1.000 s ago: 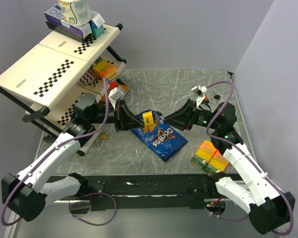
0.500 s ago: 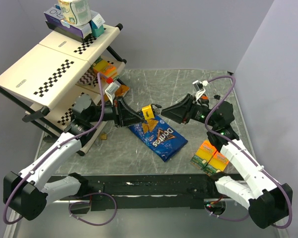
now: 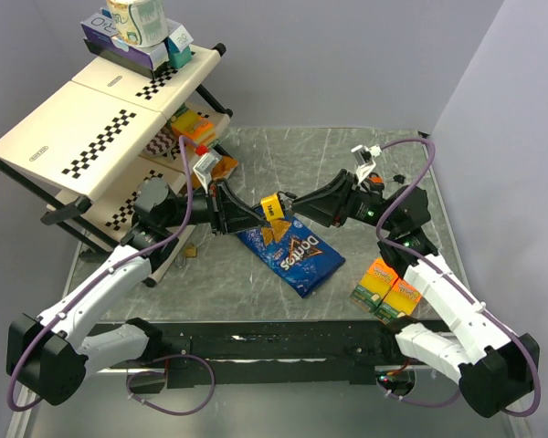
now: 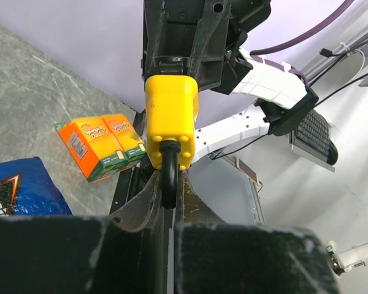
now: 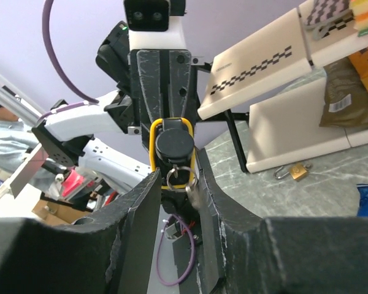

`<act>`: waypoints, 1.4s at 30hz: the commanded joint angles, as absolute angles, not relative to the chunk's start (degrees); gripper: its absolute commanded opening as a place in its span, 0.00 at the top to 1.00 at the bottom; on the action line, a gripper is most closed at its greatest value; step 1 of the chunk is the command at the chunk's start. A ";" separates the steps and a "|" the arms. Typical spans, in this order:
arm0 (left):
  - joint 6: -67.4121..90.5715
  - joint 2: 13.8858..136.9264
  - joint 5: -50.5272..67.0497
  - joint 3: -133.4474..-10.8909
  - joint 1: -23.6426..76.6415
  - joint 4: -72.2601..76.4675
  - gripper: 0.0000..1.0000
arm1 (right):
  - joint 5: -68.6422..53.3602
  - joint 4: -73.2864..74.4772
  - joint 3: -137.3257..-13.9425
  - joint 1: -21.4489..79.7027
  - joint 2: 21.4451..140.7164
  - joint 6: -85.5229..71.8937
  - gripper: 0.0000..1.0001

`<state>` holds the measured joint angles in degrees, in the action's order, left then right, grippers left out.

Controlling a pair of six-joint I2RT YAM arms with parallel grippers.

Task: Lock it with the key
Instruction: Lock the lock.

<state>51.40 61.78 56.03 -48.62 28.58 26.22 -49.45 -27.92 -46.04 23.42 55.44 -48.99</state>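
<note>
My left gripper (image 3: pixel 252 215) is shut on the black shackle (image 4: pixel 168 177) of a yellow padlock (image 3: pixel 272 207), holding it in the air above the chip bag. In the left wrist view the padlock (image 4: pixel 170 119) points away, with the right arm just behind it. A black round keyhole cover hangs at the padlock's end, and a ring with a small key (image 5: pixel 194 191) hangs from it. My right gripper (image 5: pixel 176 177) faces the cover, jaws apart on either side of the ring, not gripping the key. From above, the right gripper (image 3: pixel 290 203) almost touches the padlock.
A blue chip bag (image 3: pixel 292 251) lies under the padlock. Orange boxes (image 3: pixel 386 286) sit at the front right. A slanted shelf rack (image 3: pixel 91 128) with packets fills the left. A small brass padlock (image 5: pixel 297 171) lies on the table by the rack's foot.
Both grippers and the padlock have risen slightly off the chip bag. The right gripper's jaws opened a little and stay at the key end.
</note>
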 commanded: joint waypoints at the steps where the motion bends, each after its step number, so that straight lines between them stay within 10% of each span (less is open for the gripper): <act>1: 53.44 61.87 55.28 -49.13 28.39 32.52 0.99 | -48.60 -31.11 -49.04 24.78 56.16 -49.22 0.62; 17: 53.35 61.44 55.11 -48.60 28.48 32.26 0.99 | -47.20 -31.11 -50.62 26.37 57.57 -50.54 0.80; 21: 53.44 61.26 54.84 -48.43 28.30 31.91 0.99 | -47.20 -30.76 -50.80 26.11 57.48 -50.36 1.00; 42: 46.17 60.38 54.58 -48.60 24.79 23.74 0.99 | -49.83 -25.08 -50.53 11.18 56.34 -48.63 1.00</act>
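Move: The key, with its ring, is at the mouth of my part-open right fingers, about 1 cm to the left of the hand point; the yellow lock's body is some 4 cm left, level with it. The blue chip bag lies roughly 26 cm below, about 4 cm back and 1 cm left. From my left hand, already gripping the lock's black shackle, the key is about 6 cm right and 1 cm forward. I ease my right hand about 1 cm left, towards the lock, and shut its fingers on the key end. Then I draw it off forward and some 4 cm to the right, swinging nearly 10 degrees clockwise, away from the lock. My left hand keeps its grip on the shackle and shifts about 2 cm forward and 1 cm left late in the pull. ##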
